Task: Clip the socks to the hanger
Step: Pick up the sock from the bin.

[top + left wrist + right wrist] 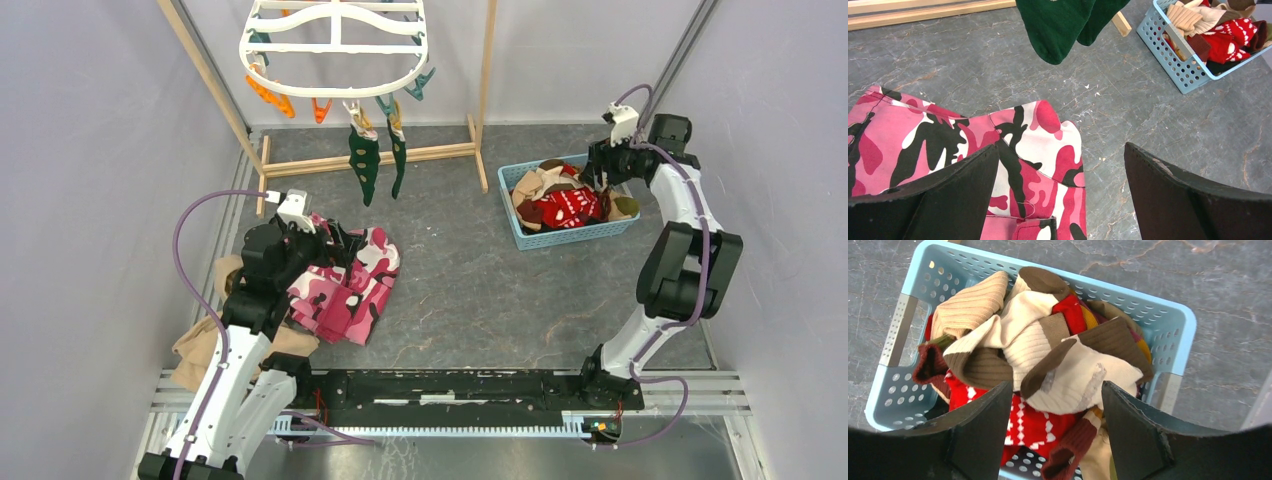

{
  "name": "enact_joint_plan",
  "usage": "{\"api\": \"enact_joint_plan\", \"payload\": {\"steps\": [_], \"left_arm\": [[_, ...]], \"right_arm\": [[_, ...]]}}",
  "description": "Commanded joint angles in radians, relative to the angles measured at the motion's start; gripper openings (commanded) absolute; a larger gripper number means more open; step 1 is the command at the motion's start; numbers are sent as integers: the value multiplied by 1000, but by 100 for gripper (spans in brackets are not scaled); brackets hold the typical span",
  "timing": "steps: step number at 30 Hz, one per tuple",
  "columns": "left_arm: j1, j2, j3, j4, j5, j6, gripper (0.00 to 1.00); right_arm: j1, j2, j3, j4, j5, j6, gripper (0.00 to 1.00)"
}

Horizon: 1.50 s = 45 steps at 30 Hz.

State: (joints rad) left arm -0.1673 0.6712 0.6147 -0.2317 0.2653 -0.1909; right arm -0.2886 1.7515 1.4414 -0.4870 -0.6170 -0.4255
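Note:
The white hanger [335,50] hangs at the back with orange and teal clips. Two dark green socks [363,165] dangle from its clips, also seen in the left wrist view [1055,25]. More socks [565,200] are piled in a blue basket [520,235]. My right gripper [1057,385] hovers open just over that pile, above a cream sock with brown toe [1078,380] and a red sock with white pattern [1028,422]; it grips nothing. My left gripper [1060,150] stands wide open and empty above the edge of a pink camouflage garment [948,135].
The wooden stand's base bar [310,163] and right pole [487,90] frame the hanger. A plain tan cloth [200,345] lies beside the left arm. The basket's rim [1168,320] surrounds the right fingers. Grey walls close in both sides.

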Motion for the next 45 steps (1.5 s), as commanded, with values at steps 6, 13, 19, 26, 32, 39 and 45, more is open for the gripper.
{"api": "enact_joint_plan", "payload": {"steps": [6,13,19,26,32,39,45], "left_arm": [[6,0,-1,26,-12,4,100],[6,5,-1,23,-16,5,100],[6,8,-1,22,-17,5,100],[6,9,-2,22,-18,7,100],[6,8,-1,22,-18,6,100],[6,11,0,22,-17,6,100],[6,7,-2,22,-21,7,100]], "right_arm": [[35,92,60,30,107,44,53],[15,-45,33,132,147,80,16],[-28,-145,61,196,66,140,8],[-44,-208,77,238,-24,163,6],[-47,-233,112,245,-32,160,6],[-52,-250,186,264,-2,166,6],[-53,-236,305,265,-8,197,5]]}}
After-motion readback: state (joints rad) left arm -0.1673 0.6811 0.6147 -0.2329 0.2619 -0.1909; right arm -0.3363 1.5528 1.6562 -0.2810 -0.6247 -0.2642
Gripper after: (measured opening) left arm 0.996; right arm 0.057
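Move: The cream sock with the brown tip lies almost straight under the right gripper's open fingers, about 1 cm ahead, 1 cm left and 5 cm down. From the same hand, the red snowflake sock is some 4 cm back and 6 cm left, the ribbed tan sock level and about 15 cm left, and the olive sock roughly 3 cm back and 6 cm right, all about as low. From the left gripper, the cream sock lies about 17 cm ahead, 52 cm right and 10 cm lower. Lower the right gripper about 4 cm onto the cream sock in the bin and close the fingers to pinch its brown part. Then, keeping hold, lift roughly 25 cm almost straight up out of the bin, drifting slightly right as the lift begins and tipping the fingers upward about 30 degrees from where they began. ##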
